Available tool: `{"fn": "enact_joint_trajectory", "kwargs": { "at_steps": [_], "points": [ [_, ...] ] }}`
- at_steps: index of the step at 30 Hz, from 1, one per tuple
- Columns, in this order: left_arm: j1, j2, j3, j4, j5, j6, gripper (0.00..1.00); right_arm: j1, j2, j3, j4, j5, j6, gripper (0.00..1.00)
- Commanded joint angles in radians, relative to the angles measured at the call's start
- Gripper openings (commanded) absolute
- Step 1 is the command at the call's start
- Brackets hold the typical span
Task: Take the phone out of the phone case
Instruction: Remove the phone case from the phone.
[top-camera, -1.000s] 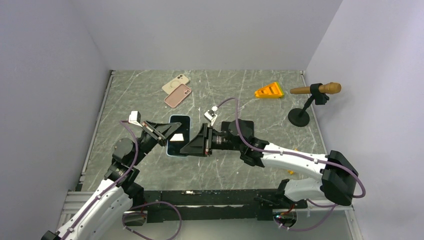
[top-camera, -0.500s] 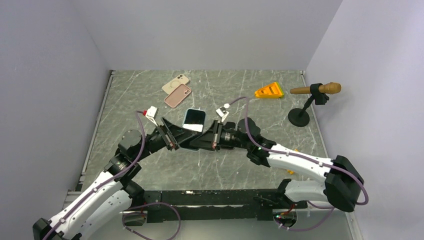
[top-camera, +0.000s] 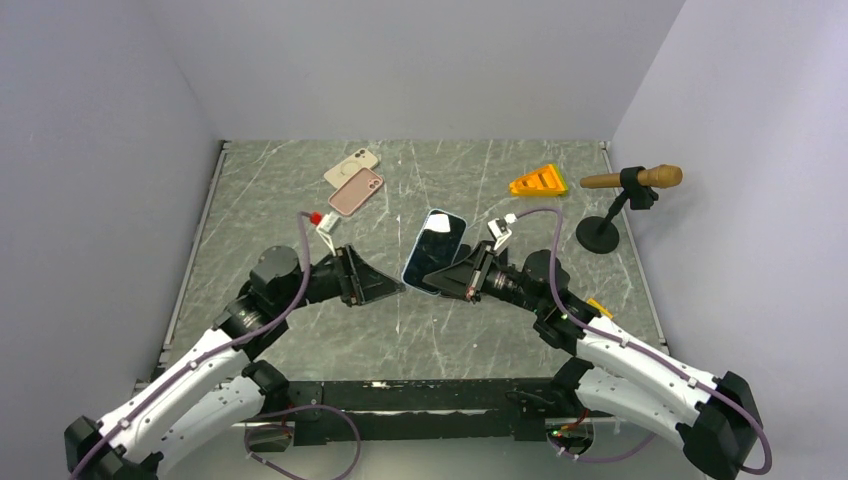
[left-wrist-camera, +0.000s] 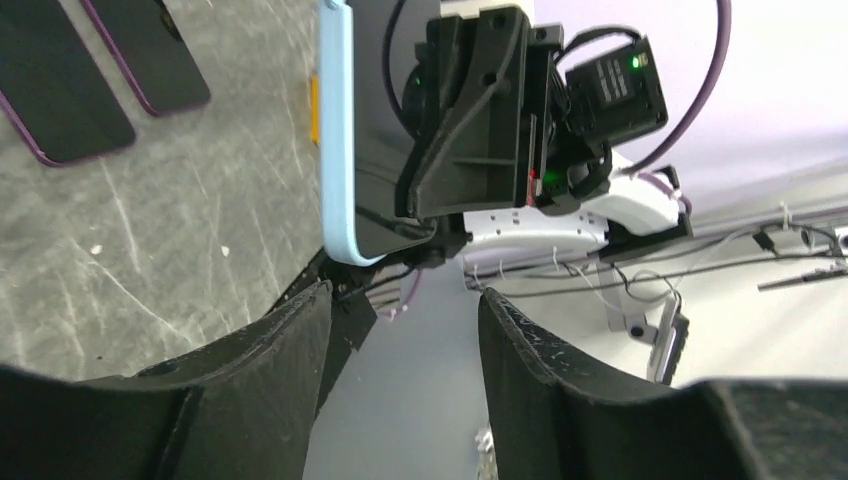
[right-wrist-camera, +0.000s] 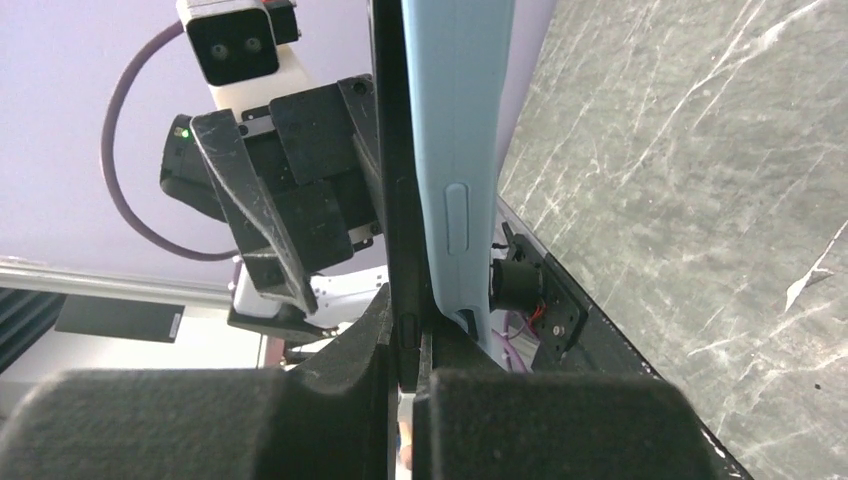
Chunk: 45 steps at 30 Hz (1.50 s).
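My right gripper (top-camera: 458, 281) holds the phone (top-camera: 436, 248) up off the table, its dark screen facing up and left. In the right wrist view my right gripper (right-wrist-camera: 410, 345) is shut on the black phone (right-wrist-camera: 392, 150) at its lower edge. The light blue phone case (right-wrist-camera: 458, 120) stands a little away from the phone there, on the far side of one finger. My left gripper (top-camera: 394, 287) is open just left of the phone, not touching it. In the left wrist view my left gripper (left-wrist-camera: 405, 297) has nothing between its fingers, and the blue case edge (left-wrist-camera: 335, 130) shows above them.
Two other phones, one cream (top-camera: 352, 166) and one pink (top-camera: 356, 191), lie at the back left of the table. An orange wedge (top-camera: 538, 182) sits at the back right. A wooden-headed microphone on a black stand (top-camera: 632, 180) is by the right wall.
My left gripper has let go of the phone, opened and drawn away. My right gripper has carried the phone to the right, and both arms have shifted right.
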Motion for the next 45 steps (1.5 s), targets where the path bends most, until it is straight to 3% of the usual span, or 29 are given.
{"fn": "enact_joint_trajectory", "kwargs": {
  "at_steps": [1, 8, 15, 17, 19, 23, 31, 35, 37, 40, 43, 45],
  "points": [
    [-0.052, 0.05, 0.024, 0.107, 0.078, 0.049, 0.58, -0.001, -0.03, 0.049, 0.055, -0.02, -0.026, 0.0],
    [-0.086, 0.118, 0.035, 0.129, 0.108, 0.079, 0.37, -0.001, -0.035, 0.071, 0.06, -0.06, -0.024, 0.0],
    [-0.085, 0.146, 0.055, 0.1, 0.092, 0.114, 0.36, -0.001, -0.048, 0.086, 0.05, -0.092, -0.029, 0.0],
    [-0.084, 0.156, 0.064, 0.084, 0.088, 0.112, 0.41, 0.0, -0.059, 0.081, 0.048, -0.09, -0.027, 0.0],
    [-0.084, 0.157, 0.065, 0.065, 0.074, 0.103, 0.52, -0.002, -0.07, 0.081, 0.041, -0.089, -0.03, 0.0],
    [-0.082, 0.137, 0.036, 0.116, 0.062, 0.072, 0.51, -0.001, -0.077, 0.072, 0.037, -0.092, -0.025, 0.0],
    [-0.07, 0.162, 0.045, 0.178, 0.125, 0.101, 0.34, -0.001, -0.065, 0.066, 0.075, -0.146, -0.016, 0.0],
    [-0.052, 0.188, 0.077, 0.152, 0.182, 0.183, 0.08, -0.002, -0.062, 0.072, 0.087, -0.183, -0.018, 0.0],
    [-0.044, 0.209, 0.097, 0.144, 0.237, 0.238, 0.02, -0.001, -0.054, 0.066, 0.128, -0.217, -0.005, 0.0],
    [-0.042, 0.239, 0.164, 0.021, 0.265, 0.38, 0.0, -0.001, -0.039, 0.059, 0.182, -0.271, 0.028, 0.0],
    [-0.039, 0.25, 0.242, -0.225, 0.148, 0.553, 0.0, -0.001, -0.027, 0.036, 0.293, -0.321, 0.093, 0.0],
    [-0.036, 0.244, 0.259, -0.305, 0.06, 0.618, 0.0, -0.002, -0.013, 0.001, 0.436, -0.35, 0.166, 0.0]
  ]
}}
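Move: The blue phone case, with its phone, is held up by the right fingers; its middle lies about 6 cm ahead of the left hand, 5 cm to its right and 1 cm above. Two bare black phones lie on the table some 14 cm ahead of the left hand and 27 cm below, one about 11 cm to its right, the other about 20 cm. From the right hand, the case's middle is about 5 cm ahead, 1 cm right and 1 cm above. Moving to its right by about 3 cm while easing back and down some 2 cm, the open left hand comes to the case's near-left end, part-closes, opens slightly, then rises and shuts to pinch the blue rim, turning clockwise some 15 degrees. The right hand keeps its pinch, drawing back about 2.5 cm and rising 3 cm, mostly late, as both hands lift. ##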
